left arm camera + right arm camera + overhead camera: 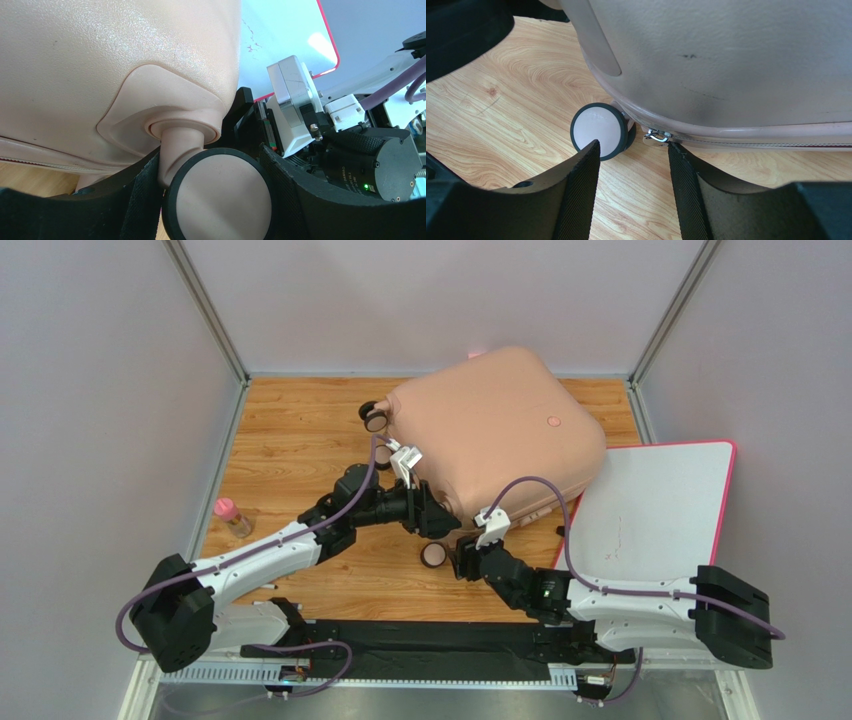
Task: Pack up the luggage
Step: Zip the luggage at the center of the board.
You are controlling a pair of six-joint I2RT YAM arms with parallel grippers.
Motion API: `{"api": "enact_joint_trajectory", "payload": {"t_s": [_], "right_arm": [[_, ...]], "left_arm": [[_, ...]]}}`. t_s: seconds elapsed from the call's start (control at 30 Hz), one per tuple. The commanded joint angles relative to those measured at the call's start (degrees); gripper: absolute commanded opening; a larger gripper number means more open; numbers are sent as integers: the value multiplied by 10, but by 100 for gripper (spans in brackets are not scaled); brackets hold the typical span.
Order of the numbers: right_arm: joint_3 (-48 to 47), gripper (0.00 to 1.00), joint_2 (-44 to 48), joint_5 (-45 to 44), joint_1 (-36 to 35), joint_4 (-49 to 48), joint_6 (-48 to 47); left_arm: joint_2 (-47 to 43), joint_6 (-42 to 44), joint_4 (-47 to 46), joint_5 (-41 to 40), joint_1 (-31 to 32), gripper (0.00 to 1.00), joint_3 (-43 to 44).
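The luggage (500, 430), a pale pink hard-shell suitcase, lies closed on the wooden table, its zipper seam along the near side. My left gripper (438, 512) is at its near-left corner. In the left wrist view the left gripper (210, 154) is shut on a caster wheel (220, 200), with a pad against each side. My right gripper (463, 562) stands open low at the near edge. In the right wrist view the right gripper (633, 147) has only bare wood between its fingers. Just beyond them are another caster wheel (598, 127) and a metal zipper pull (657, 135).
A flat white board with a pink rim (660, 510) lies at the right, partly under the suitcase corner. A small bottle with a pink cap (233, 517) stands near the left wall. Another wheel (373, 418) sticks out at the suitcase's far left. Walls enclose the table.
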State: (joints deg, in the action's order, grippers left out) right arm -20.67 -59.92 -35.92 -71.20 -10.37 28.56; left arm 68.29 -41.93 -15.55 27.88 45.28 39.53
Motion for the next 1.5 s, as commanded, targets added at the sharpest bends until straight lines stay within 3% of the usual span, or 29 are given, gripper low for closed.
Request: {"api": "enact_joint_trajectory", "payload": {"t_s": [0.0, 0.4, 0.6, 0.9, 1.03, 1.47], "right_arm": [[-21, 53, 0, -22, 4, -87, -17], [-13, 46, 10, -41, 4, -112, -26], [3, 23, 14, -77, 3, -155, -32], [2, 18, -2, -99, 4, -177, -40], [-4, 0, -21, -98, 4, -185, -40], [-31, 0, -55, -79, -30, -252, -67]], "left_arm": [[-39, -17, -107, 96, 37, 0, 53], [-37, -17, -109, 93, 42, 0, 55], [-33, -17, -109, 95, 45, 0, 57], [-24, -18, -111, 95, 46, 0, 59], [-21, -18, -111, 94, 47, 0, 60], [-9, -24, -118, 96, 49, 0, 71]]}}
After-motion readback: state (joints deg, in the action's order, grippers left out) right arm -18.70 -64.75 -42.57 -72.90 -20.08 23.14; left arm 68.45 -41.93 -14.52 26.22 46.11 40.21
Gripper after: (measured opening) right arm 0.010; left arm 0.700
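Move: The zipper pull lies just past the right fingertips, about 2 cm ahead, 1 cm to the right and at their height, nearer the right-hand finger. The suitcase's lower wheel is roughly 5 cm to the right hand's left, level fore and aft and some 5 cm lower; the upper wheel, held by the left hand, is about 5 cm ahead, 4 cm left and 12 cm up. From the left hand the pull is some 5 cm right, 3 cm back and 12 cm down. Forward and to the right, by a little over 1 cm each way, the right hand eases its half-open fingers around the zipper pull and shuts them, pinching its tab between the tips. Shut, it then drifts back left nearly 1 cm, the wrist having tipped down about 5 degrees. The left hand stays put, keeping its grip on the suitcase's upper wheel. ##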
